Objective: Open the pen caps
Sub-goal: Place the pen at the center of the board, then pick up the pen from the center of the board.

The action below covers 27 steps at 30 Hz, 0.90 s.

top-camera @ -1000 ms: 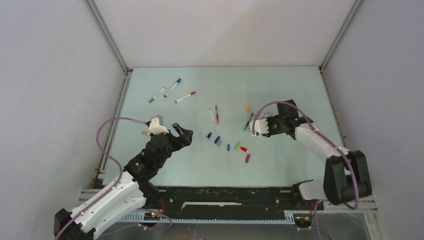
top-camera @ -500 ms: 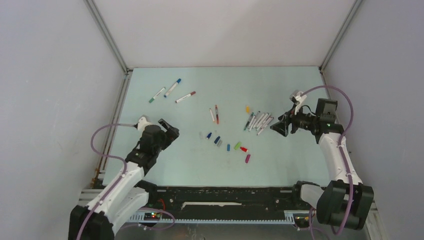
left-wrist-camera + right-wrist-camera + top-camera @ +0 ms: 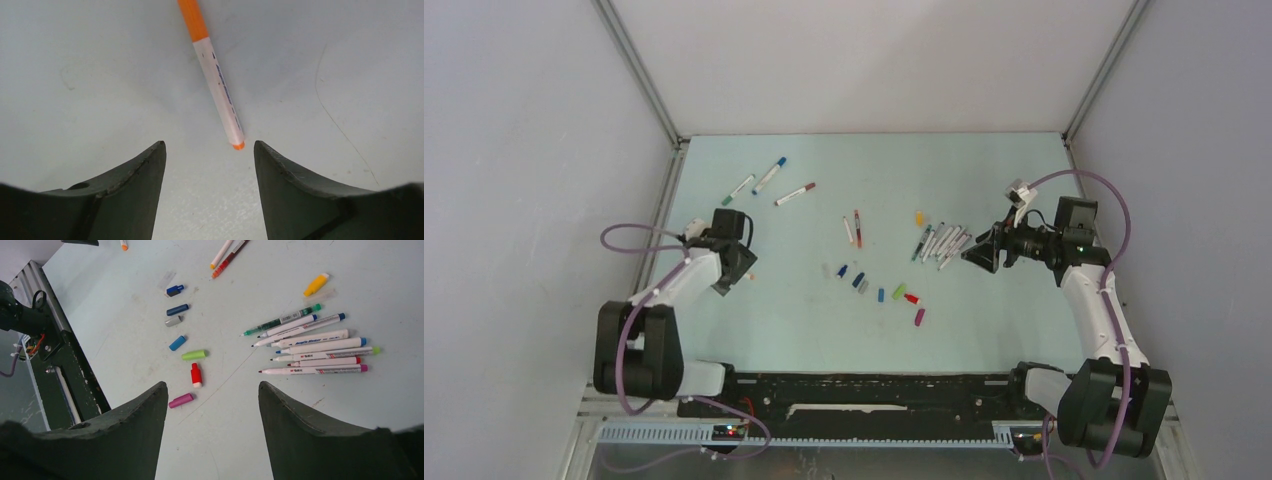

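Several loose pen caps lie mid-table: dark blue (image 3: 174, 289), blue (image 3: 177, 309), grey (image 3: 173, 321), green (image 3: 194, 355), red (image 3: 196, 375), magenta (image 3: 180, 400) and, apart, yellow (image 3: 316, 284). Several uncapped pens (image 3: 310, 345) lie in a row beside them. My right gripper (image 3: 212, 385) hovers open and empty just right of that row (image 3: 939, 245). At the left, my left gripper (image 3: 207, 146) stands open over the table, and a white pen (image 3: 217, 85) with an orange cap (image 3: 192, 20) lies just ahead of its fingertips, untouched.
Three capped pens (image 3: 769, 177) lie at the back left. Two more pens (image 3: 853, 229) lie near the centre. The metal frame rail (image 3: 659, 215) runs close along the left arm, and the black base rail (image 3: 65, 365) borders the near edge.
The left arm has swung back to the left and now points down at the orange-capped pen, its jaws narrower. The right gripper left the pen row, rose and opened wider.
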Each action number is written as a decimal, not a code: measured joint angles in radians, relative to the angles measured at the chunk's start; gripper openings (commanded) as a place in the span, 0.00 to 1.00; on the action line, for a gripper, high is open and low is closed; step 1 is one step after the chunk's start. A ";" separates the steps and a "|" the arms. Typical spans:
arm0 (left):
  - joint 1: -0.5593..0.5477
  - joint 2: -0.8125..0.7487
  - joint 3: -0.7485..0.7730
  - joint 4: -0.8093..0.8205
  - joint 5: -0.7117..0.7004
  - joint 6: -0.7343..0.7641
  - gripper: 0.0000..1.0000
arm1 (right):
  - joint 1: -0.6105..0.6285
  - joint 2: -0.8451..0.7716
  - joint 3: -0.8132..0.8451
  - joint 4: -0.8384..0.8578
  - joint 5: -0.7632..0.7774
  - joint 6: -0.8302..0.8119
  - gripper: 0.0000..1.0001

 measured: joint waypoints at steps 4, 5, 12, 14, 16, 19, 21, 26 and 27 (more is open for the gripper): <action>0.027 0.122 0.091 -0.063 0.000 0.002 0.68 | -0.005 -0.002 0.000 -0.002 -0.002 0.000 0.68; 0.031 0.149 0.115 -0.077 0.000 0.003 0.68 | -0.007 -0.003 0.000 -0.002 -0.003 0.000 0.68; 0.039 0.228 0.181 -0.103 0.005 0.012 0.62 | -0.011 -0.005 0.000 -0.002 -0.004 0.000 0.68; 0.043 0.258 0.199 -0.105 0.006 0.018 0.61 | -0.011 -0.005 0.000 -0.002 -0.006 0.000 0.68; 0.045 0.284 0.208 -0.106 0.008 0.024 0.59 | -0.012 -0.005 0.000 -0.003 -0.007 0.000 0.68; 0.049 0.309 0.208 -0.107 0.014 0.032 0.54 | -0.017 -0.005 0.000 -0.004 -0.008 0.000 0.68; 0.051 0.324 0.208 -0.106 0.020 0.038 0.52 | -0.020 -0.005 0.000 -0.005 -0.011 -0.001 0.68; 0.058 0.344 0.222 -0.101 0.042 0.046 0.43 | -0.025 -0.005 0.000 -0.005 -0.022 -0.001 0.68; 0.058 0.346 0.224 -0.098 0.046 0.048 0.40 | -0.027 -0.006 0.000 -0.005 -0.023 0.000 0.68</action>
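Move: The orange-capped pen lies on the board about 5 cm below the left hand, its middle some 3 cm ahead and 4 cm left, cap end to the left. Farther out lie a green marker, roughly 29 cm ahead and 6 cm left, a blue one about 35 cm ahead and 4 cm right, and a dark-red one some 29 cm ahead and 12 cm right. From the right hand the orange-capped pen is about 64 cm left, 3 cm ahead and 18 cm lower. The left hand sinks about 3.5 cm towards the white barrel of the orange-capped pen while easing some 2 cm forward, the forward part mostly first and the steeper drop after it. Meanwhile the wrist tips the fingers about 15 degrees closer to straight down, and from halfway on they draw in from about two-thirds open to just under half, coming down around the tail end of the barrel without plainly touching it. ##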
